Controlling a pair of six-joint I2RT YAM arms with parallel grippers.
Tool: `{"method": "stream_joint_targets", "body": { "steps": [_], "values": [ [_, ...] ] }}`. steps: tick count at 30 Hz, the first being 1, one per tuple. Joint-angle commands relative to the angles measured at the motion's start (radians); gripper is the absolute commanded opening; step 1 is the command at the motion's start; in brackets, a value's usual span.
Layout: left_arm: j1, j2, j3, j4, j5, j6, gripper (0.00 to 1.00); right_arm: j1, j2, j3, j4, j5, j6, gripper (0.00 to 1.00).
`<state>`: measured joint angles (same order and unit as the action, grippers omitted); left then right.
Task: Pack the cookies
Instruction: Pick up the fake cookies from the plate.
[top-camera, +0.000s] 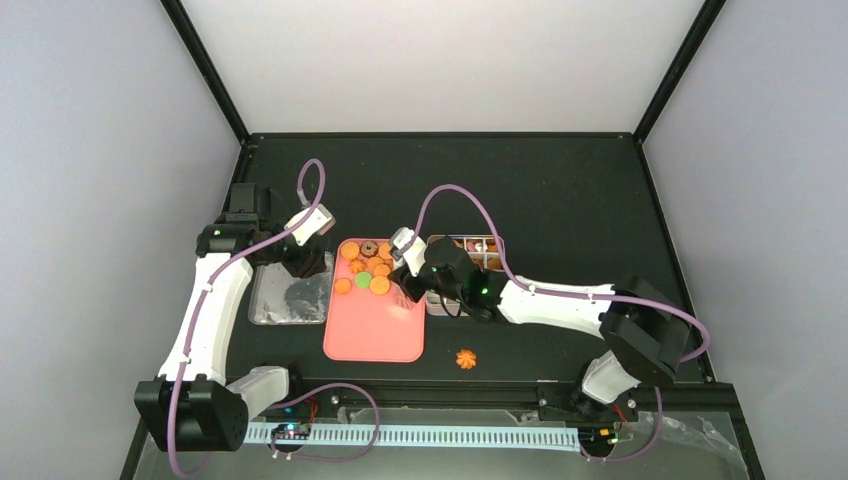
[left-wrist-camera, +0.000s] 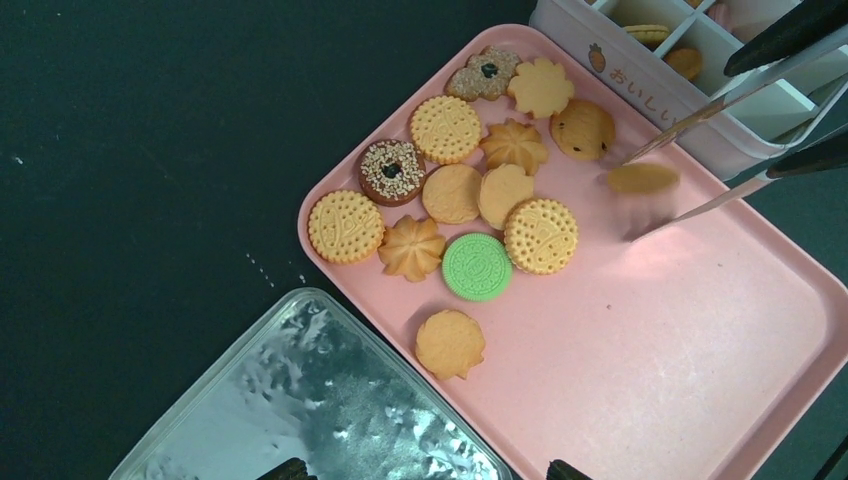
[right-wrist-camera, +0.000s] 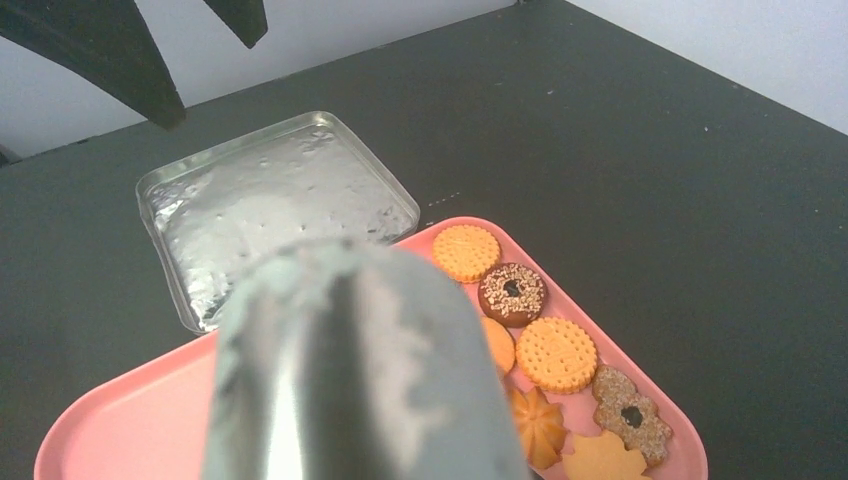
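Note:
Several cookies (top-camera: 368, 268) lie in a cluster at the far end of the pink tray (top-camera: 375, 335): golden rounds, flower shapes, a green one (left-wrist-camera: 476, 266) and a brown ring (left-wrist-camera: 392, 171). My right gripper (top-camera: 420, 280) is shut on metal tongs (left-wrist-camera: 700, 105), which fill the right wrist view as a grey blur (right-wrist-camera: 360, 370). The tongs' tips pinch one golden cookie (left-wrist-camera: 642, 178) just above the tray, close to the white tin (left-wrist-camera: 640, 70). My left gripper (left-wrist-camera: 425, 470) stands open over the silver lid (left-wrist-camera: 300, 400) with nothing between its fingertips (left-wrist-camera: 285, 468).
The white gridded tin (top-camera: 478, 250) sits right of the tray and holds a few cookies. One orange flower cookie (top-camera: 466, 358) lies alone on the black table near the front. The silver lid (top-camera: 270, 300) lies left of the tray.

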<state>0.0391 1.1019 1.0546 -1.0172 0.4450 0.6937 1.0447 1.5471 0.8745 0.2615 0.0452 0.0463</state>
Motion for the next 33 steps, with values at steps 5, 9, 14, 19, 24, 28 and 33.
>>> {"method": "stream_joint_targets", "body": {
  "steps": [5, 9, 14, 19, 24, 28, 33],
  "values": [
    [0.006, -0.006, -0.007, 0.023, 0.000, -0.023, 0.61, 0.008, 0.012, -0.016, 0.043, 0.000, 0.040, 0.30],
    [0.006, -0.020, -0.024, 0.035, 0.006, -0.029, 0.61, 0.007, -0.008, -0.013, 0.011, 0.003, 0.054, 0.19],
    [0.006, -0.029, -0.044, 0.053, 0.009, -0.038, 0.60, 0.007, -0.050, 0.008, -0.027, 0.014, 0.062, 0.06],
    [0.006, -0.031, -0.050, 0.063, -0.002, -0.042, 0.59, 0.008, -0.085, 0.039, -0.057, 0.018, 0.072, 0.01],
    [0.008, -0.037, -0.060, 0.071, -0.002, -0.043, 0.59, 0.008, -0.111, 0.056, -0.069, 0.012, 0.079, 0.01],
    [0.014, -0.038, -0.061, 0.076, -0.004, -0.040, 0.59, 0.005, -0.151, 0.064, -0.079, 0.018, 0.084, 0.01],
    [0.022, -0.029, -0.057, 0.093, -0.002, -0.040, 0.59, -0.029, -0.260, 0.064, -0.140, 0.063, 0.091, 0.01]
  ]
}}
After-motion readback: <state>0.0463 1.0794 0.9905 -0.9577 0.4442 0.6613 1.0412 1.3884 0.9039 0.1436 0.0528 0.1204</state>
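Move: With the tongs in my right hand, their open tips already straddle a small brown cookie on the plate: about 14 cm below that hand, some 2 cm back and 3 cm to its right. A chocolate-chip cookie lies about 5 cm beyond that one, a round yellow cookie 7 cm to its left and 3 cm farther out. The box's middle is some 17 cm right of my right hand and 2 cm ahead. From my left hand the brown cookie is about 19 cm right, 1 cm ahead and 16 cm below. I close my right fingers on the tongs, to about half their opening, while that hand stays nearly in place, so the tips pinch the brown cookie from both sides. Then, keeping the squeeze, I lift straight off the plate, slowly and then faster, about 5 cm up, easing some 2 cm to the right. ##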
